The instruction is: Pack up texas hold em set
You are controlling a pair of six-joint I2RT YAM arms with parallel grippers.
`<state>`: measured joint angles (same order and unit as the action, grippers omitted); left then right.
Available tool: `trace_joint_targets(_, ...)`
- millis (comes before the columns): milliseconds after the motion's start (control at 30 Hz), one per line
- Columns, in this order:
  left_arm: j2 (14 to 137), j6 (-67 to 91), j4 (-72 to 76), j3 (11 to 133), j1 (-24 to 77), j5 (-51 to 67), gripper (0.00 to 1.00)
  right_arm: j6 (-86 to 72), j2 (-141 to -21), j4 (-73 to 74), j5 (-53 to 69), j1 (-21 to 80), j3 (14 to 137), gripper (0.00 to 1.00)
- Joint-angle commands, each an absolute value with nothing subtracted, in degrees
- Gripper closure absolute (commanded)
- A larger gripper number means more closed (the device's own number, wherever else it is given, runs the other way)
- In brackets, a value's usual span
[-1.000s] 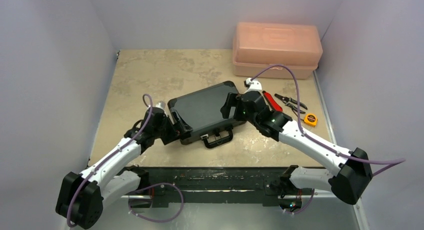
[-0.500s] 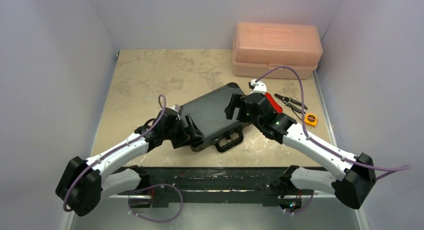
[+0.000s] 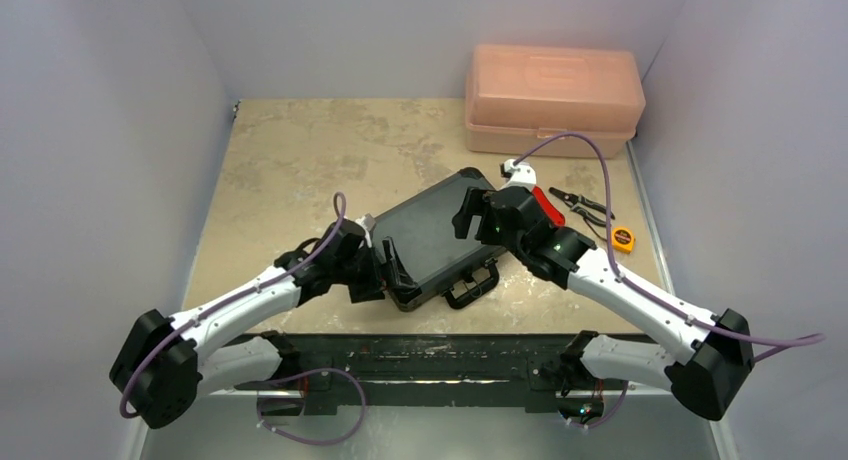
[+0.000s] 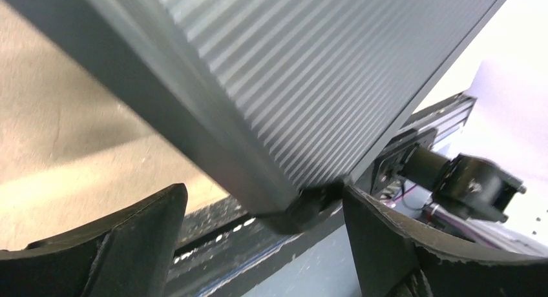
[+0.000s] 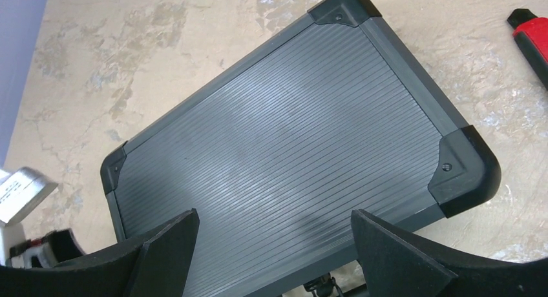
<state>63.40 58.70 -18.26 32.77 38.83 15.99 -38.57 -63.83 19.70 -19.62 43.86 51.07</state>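
Observation:
The texas hold em set shows as a black ribbed case [image 3: 435, 235], closed and lying at an angle on the table, its handle [image 3: 470, 288] toward the near edge. My left gripper [image 3: 393, 272] is open at the case's near left corner. In the left wrist view that corner [image 4: 304, 206] sits between the wide-apart fingers [image 4: 136, 245]. My right gripper [image 3: 468, 212] hovers open over the lid's right part. In the right wrist view the lid [image 5: 291, 148] fills the space between the spread fingers [image 5: 400, 258]. The contents are hidden.
A pink translucent toolbox [image 3: 553, 98] stands at the back right. Red-handled pliers [image 3: 545, 202], dark pliers [image 3: 582, 205] and a small yellow tape measure [image 3: 621, 239] lie right of the case. A black rail [image 3: 430, 352] runs along the table's near edge.
The left arm has moved to the right against the case. The case has slid right and turned, with its handle now further right and nearer the front edge. The right gripper shifted slightly right.

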Motion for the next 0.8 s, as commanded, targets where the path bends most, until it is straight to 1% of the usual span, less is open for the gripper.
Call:
trace_joint_targets(0, 59.9, 50.9, -32.8, 35.5, 40.3, 13.5, 0.10, -39.5, -61.4, 19.8, -22.3, 43.7, 50.5, 0.08)
trace_joint_targets(233, 55.0, 46.0, -41.5, 41.1, 40.3, 6.7, 0.10, -40.8, -58.1, 22.2, -24.8, 43.7, 49.3, 0.08)
trace_joint_targets(400, 52.2, 41.1, -41.8, 45.0, 40.3, 4.4, 0.09, -42.8, -53.7, 25.1, -27.1, 43.6, 47.4, 0.07)
trace_joint_targets(567, 52.6, 37.2, -40.6, 48.9, 40.3, 3.3, 0.09, -46.2, -48.1, 28.4, -28.3, 43.7, 44.2, 0.07)
trace_joint_targets(633, 53.7, 35.8, -39.9, 50.7, 40.3, 3.3, 0.11, -47.9, -46.1, 30.1, -27.9, 43.7, 43.1, 0.07)
trace_joint_targets(767, 57.8, 34.4, -38.3, 54.9, 40.3, 3.6, 0.18, -50.3, -43.0, 34.0, -25.1, 43.6, 41.1, 0.08)
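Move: The case lies shut and skewed on the table. Its near-left corner sits about 4 cm back of the left hand point and roughly level sideways, a few centimetres lower; its middle is some 9 cm ahead and 8 cm right of that hand. From the right hand, the handle is about 6 cm back, 3 cm right and 16 cm below, the case's middle 4 cm ahead and 4 cm left, and the red knife 11 cm ahead and 16 cm right. The case's near-left end is let go as the left hand, fingers wide open, slips left and slightly back off it, then climbs about 8 cm, its fingertips swinging up some 20 degrees. Meanwhile the open right hand travels about 7 cm right and back, high above the lid and out over the handle side, turning slightly clockwise and touching nothing. ##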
